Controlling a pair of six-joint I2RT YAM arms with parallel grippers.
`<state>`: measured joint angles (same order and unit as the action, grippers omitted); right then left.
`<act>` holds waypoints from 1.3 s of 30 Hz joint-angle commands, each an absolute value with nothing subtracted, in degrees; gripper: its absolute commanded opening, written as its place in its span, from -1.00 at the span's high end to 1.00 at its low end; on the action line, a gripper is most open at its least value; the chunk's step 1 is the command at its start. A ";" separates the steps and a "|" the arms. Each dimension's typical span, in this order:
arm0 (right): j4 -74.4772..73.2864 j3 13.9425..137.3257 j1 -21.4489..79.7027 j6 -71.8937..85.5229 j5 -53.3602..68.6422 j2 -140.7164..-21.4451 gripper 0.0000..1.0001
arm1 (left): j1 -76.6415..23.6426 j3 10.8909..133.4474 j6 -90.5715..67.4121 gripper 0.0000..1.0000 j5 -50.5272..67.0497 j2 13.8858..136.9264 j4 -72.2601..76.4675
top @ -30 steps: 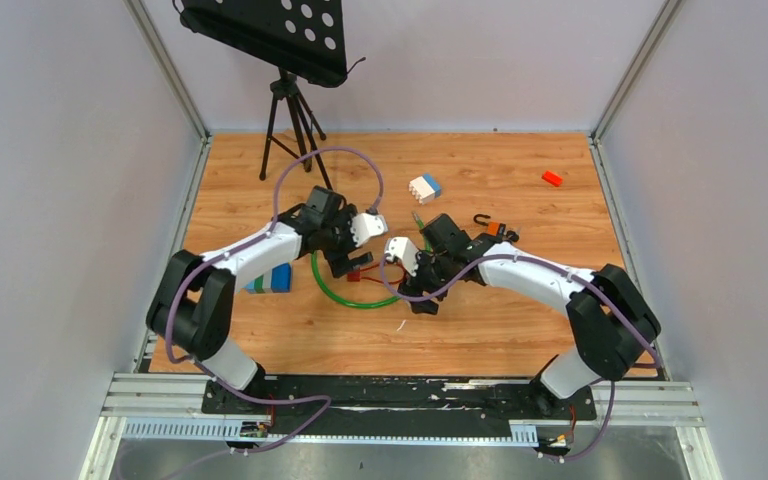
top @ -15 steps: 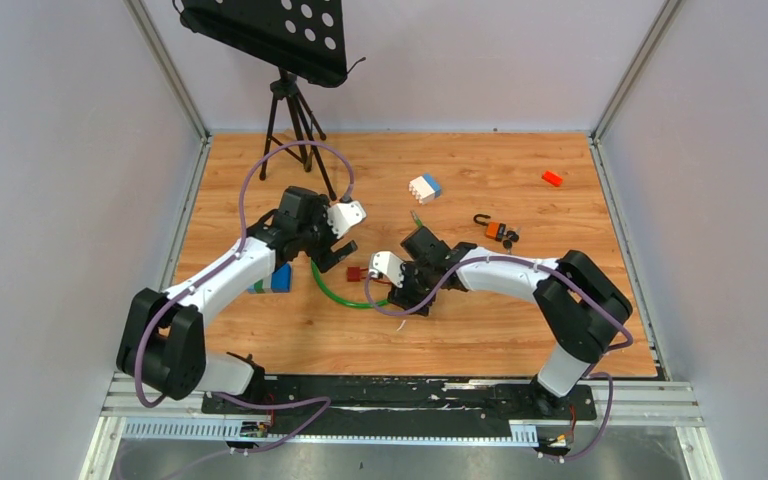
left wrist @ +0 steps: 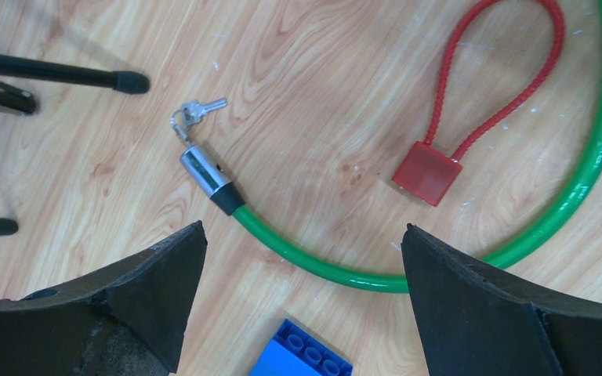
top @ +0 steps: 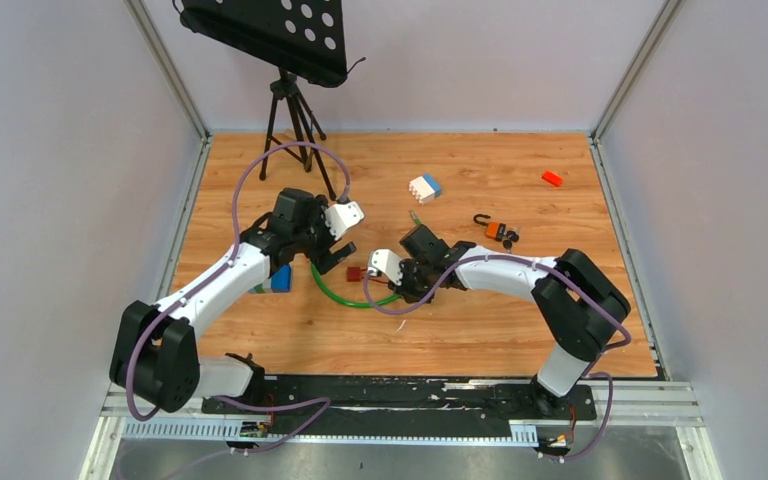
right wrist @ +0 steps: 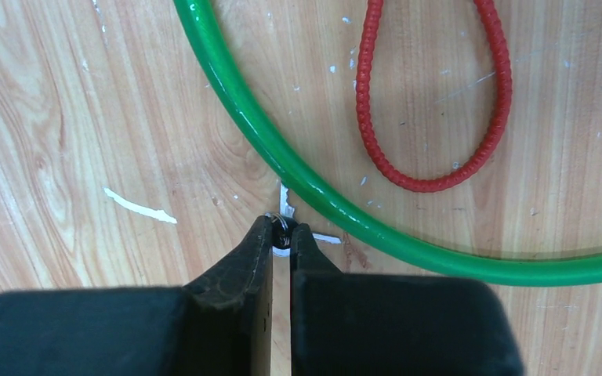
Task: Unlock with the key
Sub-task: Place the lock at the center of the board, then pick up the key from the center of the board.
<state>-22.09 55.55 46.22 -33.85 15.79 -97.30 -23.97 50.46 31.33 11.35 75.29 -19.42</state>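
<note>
My right gripper [right wrist: 282, 232] is shut on a small silver key [right wrist: 285, 208] on a ring, pinched at its fingertips down at the wooden floor, right beside the green cable lock [right wrist: 313, 192]. A red cable padlock [left wrist: 427, 172] lies inside the green loop, its red loop [right wrist: 431, 102] just beyond my right fingers. The green cable's metal cylinder end [left wrist: 204, 171] has another set of keys [left wrist: 196, 112] hanging from it. My left gripper [left wrist: 302, 235] hovers open above the green cable, holding nothing. In the top view the left gripper [top: 335, 255] and the right gripper [top: 405, 290] flank the red padlock [top: 356, 273].
A blue brick [left wrist: 302, 356] lies under my left gripper. Tripod legs [left wrist: 55, 74] of a music stand [top: 270, 30] stand at the back left. A white-and-blue block [top: 424, 187], an orange padlock [top: 495, 229] and a red brick [top: 552, 178] lie further back right.
My right gripper has moved left, dropped to the floor and shut on the key. The left arm has drawn back to the left, its gripper staying wide.
</note>
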 commanded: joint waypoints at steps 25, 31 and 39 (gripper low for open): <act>-46.80 71.42 32.34 -34.92 59.08 -87.23 1.00 | -38.90 48.89 48.44 -0.44 43.01 70.37 -11.49; -48.50 72.11 32.21 -35.38 61.21 -89.26 1.00 | -42.10 49.22 54.29 -0.29 39.89 69.40 -12.19; -48.70 71.98 31.60 -35.18 61.90 -90.18 1.00 | -44.42 50.48 54.92 0.03 37.97 69.17 -14.57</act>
<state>-48.31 69.91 32.25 -33.80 58.48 -90.04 -43.51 47.75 53.15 39.00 70.35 -14.39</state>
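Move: Out to the left hand's right, about 18 cm off, 9 cm back and 10 cm below, are the small keys already pinched in the right fingertips. From the right hand, the open left gripper is some 18 cm left, 9 ahead and 10 higher. The green cable passes about 1 cm ahead and 1 left of the keys, the red lock's body lies 5 cm ahead and 10 left of them, and a white mark 5 cm back and 1 left. Lifting the still-pinched keys some 15 cm off the board, the right hand draws about 4 cm back and tilts so its fingers point more to the left. The left hand sweeps about 19 cm right and back towards them, rising late, turning some 55 degrees clockwise to point right while its fingers close to about half open beside the keys; a touch there can't be made out. ##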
